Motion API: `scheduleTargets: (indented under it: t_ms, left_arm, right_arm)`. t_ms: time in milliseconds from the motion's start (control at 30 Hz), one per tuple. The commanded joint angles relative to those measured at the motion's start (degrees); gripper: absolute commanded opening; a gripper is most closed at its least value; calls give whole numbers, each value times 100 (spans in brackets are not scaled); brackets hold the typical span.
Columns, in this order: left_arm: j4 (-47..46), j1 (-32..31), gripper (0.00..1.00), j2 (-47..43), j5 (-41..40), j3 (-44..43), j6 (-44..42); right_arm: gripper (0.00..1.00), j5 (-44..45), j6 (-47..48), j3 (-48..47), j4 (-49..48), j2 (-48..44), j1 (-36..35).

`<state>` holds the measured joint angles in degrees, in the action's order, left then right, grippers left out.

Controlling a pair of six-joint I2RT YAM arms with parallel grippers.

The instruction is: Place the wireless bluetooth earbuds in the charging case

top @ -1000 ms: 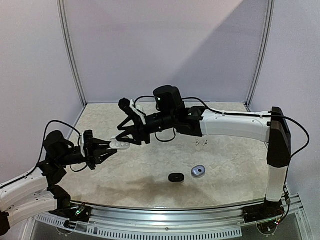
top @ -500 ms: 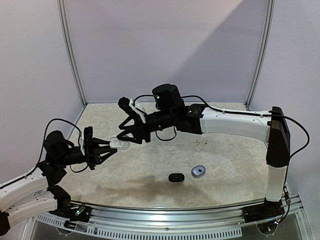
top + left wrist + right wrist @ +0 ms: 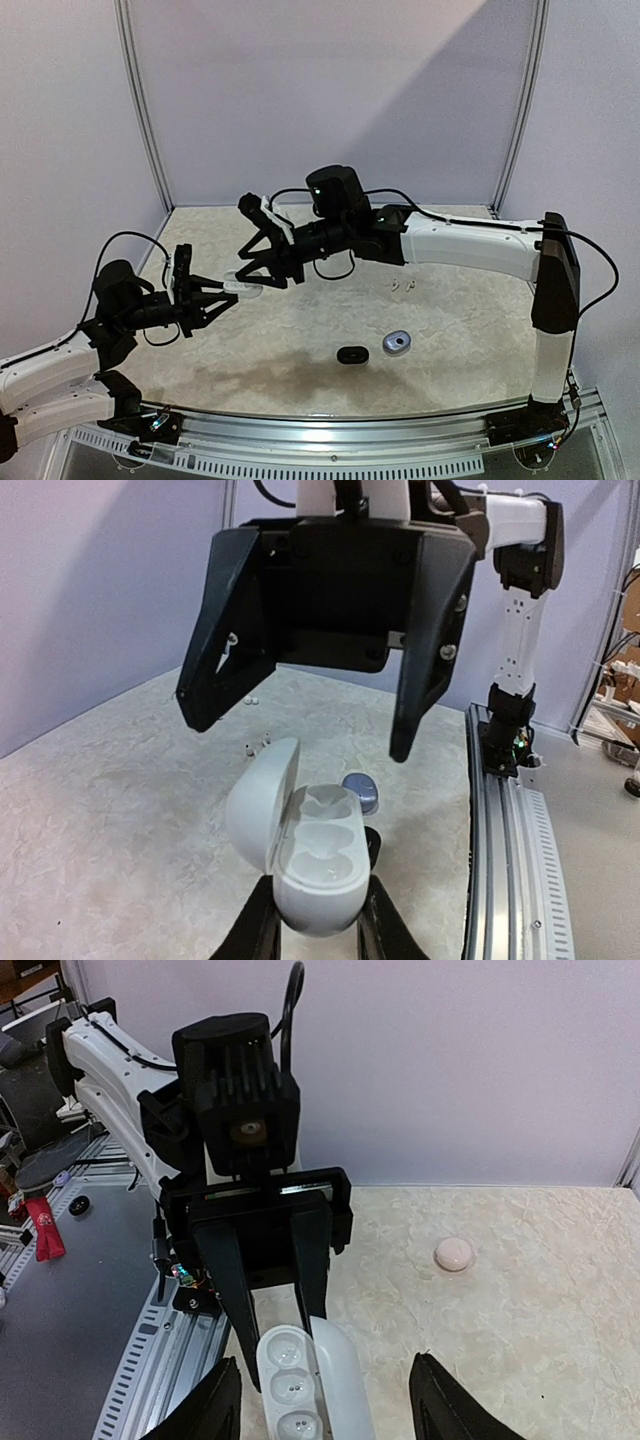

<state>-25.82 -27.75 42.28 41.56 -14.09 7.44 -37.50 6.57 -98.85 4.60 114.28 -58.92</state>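
My left gripper [image 3: 318, 922] is shut on the lower end of a white charging case [image 3: 318, 865], held off the table with its lid swung open to the left. Its sockets look bare. My right gripper [image 3: 298, 735] hangs just above and beyond the case, open, with nothing between its fingers. In the right wrist view the case [image 3: 290, 1380] lies between the right gripper's [image 3: 322, 1400] spread fingers. From above, both grippers meet over the left of the table around the case [image 3: 243, 288]. Tiny white earbuds [image 3: 400, 287] lie on the table to the right, and two earbuds [image 3: 250, 748] stand behind the case.
A black case [image 3: 352, 354] and a blue-grey case [image 3: 397, 343] lie side by side near the front middle of the table. A pale pink round case [image 3: 453, 1254] sits by the wall. The metal rail [image 3: 350, 425] runs along the near edge.
The right gripper's fingers have spread a little wider over the case. The left arm has turned its gripper slightly with the case still held.
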Motion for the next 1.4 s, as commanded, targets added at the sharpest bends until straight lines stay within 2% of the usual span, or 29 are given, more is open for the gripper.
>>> scheduleTargets:
  t_ms: [0,100,167,300,400,467,567,667,867,1100,1367]
  left_arm:
    - [-65,-24,0,52,-92,-112,135]
    - [-63,-20,0,56,-93,-107,132]
    - [-55,-12,0,49,-96,-100,112]
    - [-63,-9,0,30,-113,-82,62]
    - [-63,-3,0,6,-122,-68,35]
    - [-63,-3,0,-21,-122,-61,3]
    - [-59,10,0,-44,-130,-50,-29]
    - [-70,15,0,-28,-123,-42,-40]
    - [-67,15,0,-8,-129,-25,-91]
    - [-71,16,0,58,-139,-24,-111]
    - [-89,24,0,105,-166,-13,-122]
  right_arm:
    - [59,-167,-169,-165,-311,-215,140]
    - [59,345,-580,-219,-395,-334,351]
    - [58,1005,-1297,-397,-29,-412,619]
    - [53,3077,-2242,-570,1593,-585,1432]
    - [52,4028,-2690,-492,2821,-668,2109]
    - [50,4360,-2754,-420,3496,-632,2561]
    - [44,4469,-2658,-220,4065,-538,3239]
    - [32,4630,-2395,-76,4245,-414,3818]
    - [27,4381,-1254,-111,4282,112,4611]
    - [25,4220,-185,-268,4173,830,4944]
    - [22,4022,40,-498,4198,1445,5010]
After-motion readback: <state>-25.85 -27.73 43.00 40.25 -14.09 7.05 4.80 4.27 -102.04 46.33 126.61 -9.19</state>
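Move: Out on the table to the right lies the nearer-to-reach white earbud, some 30 cm ahead of the right hand, 46 cm to its right and 26 cm below. The second white earbud is about 8 cm to the left of it and 1 cm farther out; the pair of clear earbuds lies some 6 cm nearer and 9 cm to the left of it. From the left hand, the aimed-at earbud is about 31 cm ahead, 49 cm right, 21 cm below. Leaving the open white case that the left hand keeps holding still, the right hand sweeps about 48 cm right and 29 cm forward, rising slightly first, then sinking some 23 cm towards the rightmost white earbud. The wrist turns the fingers from pointing left to pointing nearly straight down while they narrow from over half open to about a fifth, gripping nothing. ##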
